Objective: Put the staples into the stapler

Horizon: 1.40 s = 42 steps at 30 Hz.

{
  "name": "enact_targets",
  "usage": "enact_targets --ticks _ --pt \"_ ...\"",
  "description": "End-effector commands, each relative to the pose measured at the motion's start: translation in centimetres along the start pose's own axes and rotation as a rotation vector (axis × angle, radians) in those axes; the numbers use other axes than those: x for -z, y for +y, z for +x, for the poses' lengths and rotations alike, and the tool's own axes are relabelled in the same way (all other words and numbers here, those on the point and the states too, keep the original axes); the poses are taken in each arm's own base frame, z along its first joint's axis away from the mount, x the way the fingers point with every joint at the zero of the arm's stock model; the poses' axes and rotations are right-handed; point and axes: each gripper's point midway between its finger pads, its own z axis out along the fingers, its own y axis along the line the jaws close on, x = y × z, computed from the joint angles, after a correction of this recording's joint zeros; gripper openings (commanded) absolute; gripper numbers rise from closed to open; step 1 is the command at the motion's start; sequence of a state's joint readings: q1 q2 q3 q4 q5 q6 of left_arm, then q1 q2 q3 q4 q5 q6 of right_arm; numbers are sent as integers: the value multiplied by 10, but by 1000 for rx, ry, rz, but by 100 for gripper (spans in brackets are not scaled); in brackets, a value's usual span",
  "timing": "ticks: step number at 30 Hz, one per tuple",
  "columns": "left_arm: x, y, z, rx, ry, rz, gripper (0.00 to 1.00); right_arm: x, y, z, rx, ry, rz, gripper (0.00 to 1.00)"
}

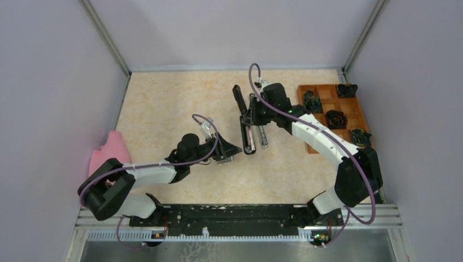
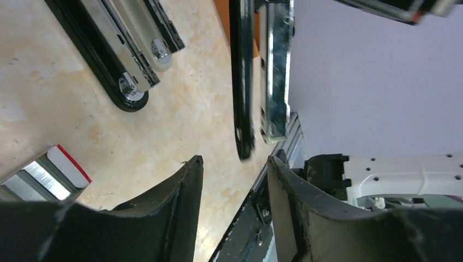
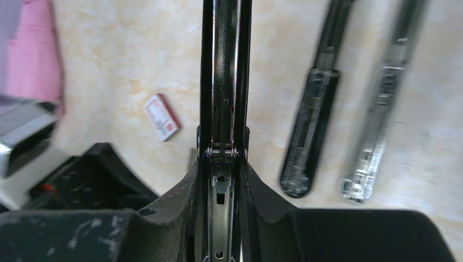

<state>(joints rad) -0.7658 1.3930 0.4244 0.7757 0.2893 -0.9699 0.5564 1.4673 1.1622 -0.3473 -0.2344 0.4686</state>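
Note:
The stapler (image 1: 249,134) lies opened out at the table's middle, its black base (image 3: 308,136) and chrome rail (image 3: 377,136) flat on the surface. My right gripper (image 3: 224,169) is shut on another stapler, a black one with a metal channel, held off the table (image 1: 238,98). My left gripper (image 2: 233,164) hovers open just left of the stapler, nothing between its fingers. A small red-and-white block of staples lies beside it, showing a silvery ridged end (image 2: 24,183).
A wooden tray (image 1: 319,147) with several black clips sits at the right edge behind my right arm. A pink cloth (image 1: 109,153) lies by the left wall. Grey walls enclose the table, and a black rail (image 1: 235,213) runs along the near edge.

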Motion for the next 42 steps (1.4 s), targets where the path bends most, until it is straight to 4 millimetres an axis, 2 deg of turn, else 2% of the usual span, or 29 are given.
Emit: enact_targets --ticks 1,7,12,15,16,22,31,38,42 --pt "12 -3 -13 -50 -59 -10 56 26 -35 -58 133 -127 138 0" --pt "33 21 -30 -117 -131 -147 73 35 -84 -76 173 -103 282 0" --pt "54 35 -49 -204 -188 -274 83 31 -116 -83 192 -61 365 0" --pt "67 38 -64 -274 -230 -337 89 25 -130 -88 208 -37 403 0" --pt "71 40 -68 -294 -243 -362 91 14 -139 -85 210 -9 421 0" --pt "90 56 -92 -386 -316 -494 99 -11 -165 -83 237 53 476 0" --pt "106 80 -103 -485 -398 -591 99 -49 -198 -63 258 161 517 0" --pt "112 95 -100 -541 -409 -624 99 -62 -213 -47 218 198 548 0" --pt "113 99 -96 -534 -405 -621 99 -63 -218 -42 183 202 580 11"
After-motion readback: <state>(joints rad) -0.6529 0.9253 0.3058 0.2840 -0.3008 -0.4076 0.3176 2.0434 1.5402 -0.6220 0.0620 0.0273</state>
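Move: The opened black stapler hangs in the right hand's grip; the bare table spot it is taken to lies about 11 cm ahead, 14 cm to the right and 16 cm below that hand. The opened white stapler lies some 10 cm ahead and 8 cm right of the right hand, the other black stapler 8 cm ahead and 3 cm right, both 16 cm below. Staples lie about 4 cm ahead, 6 cm left and 11 cm below the empty left hand; the staple box lies 6 cm ahead and 16 cm left, equally low. The opened black stapler, still pinched near its hinge, is carried by the right hand rightward and forward over the two staplers already laid out, then some 14 cm down beside the white one, the fingers tipping steeply downward. The left hand, already half open, backs off about 16 cm left and a little forward towards the staple box, spreading wide as its fingers swing forward and down. ##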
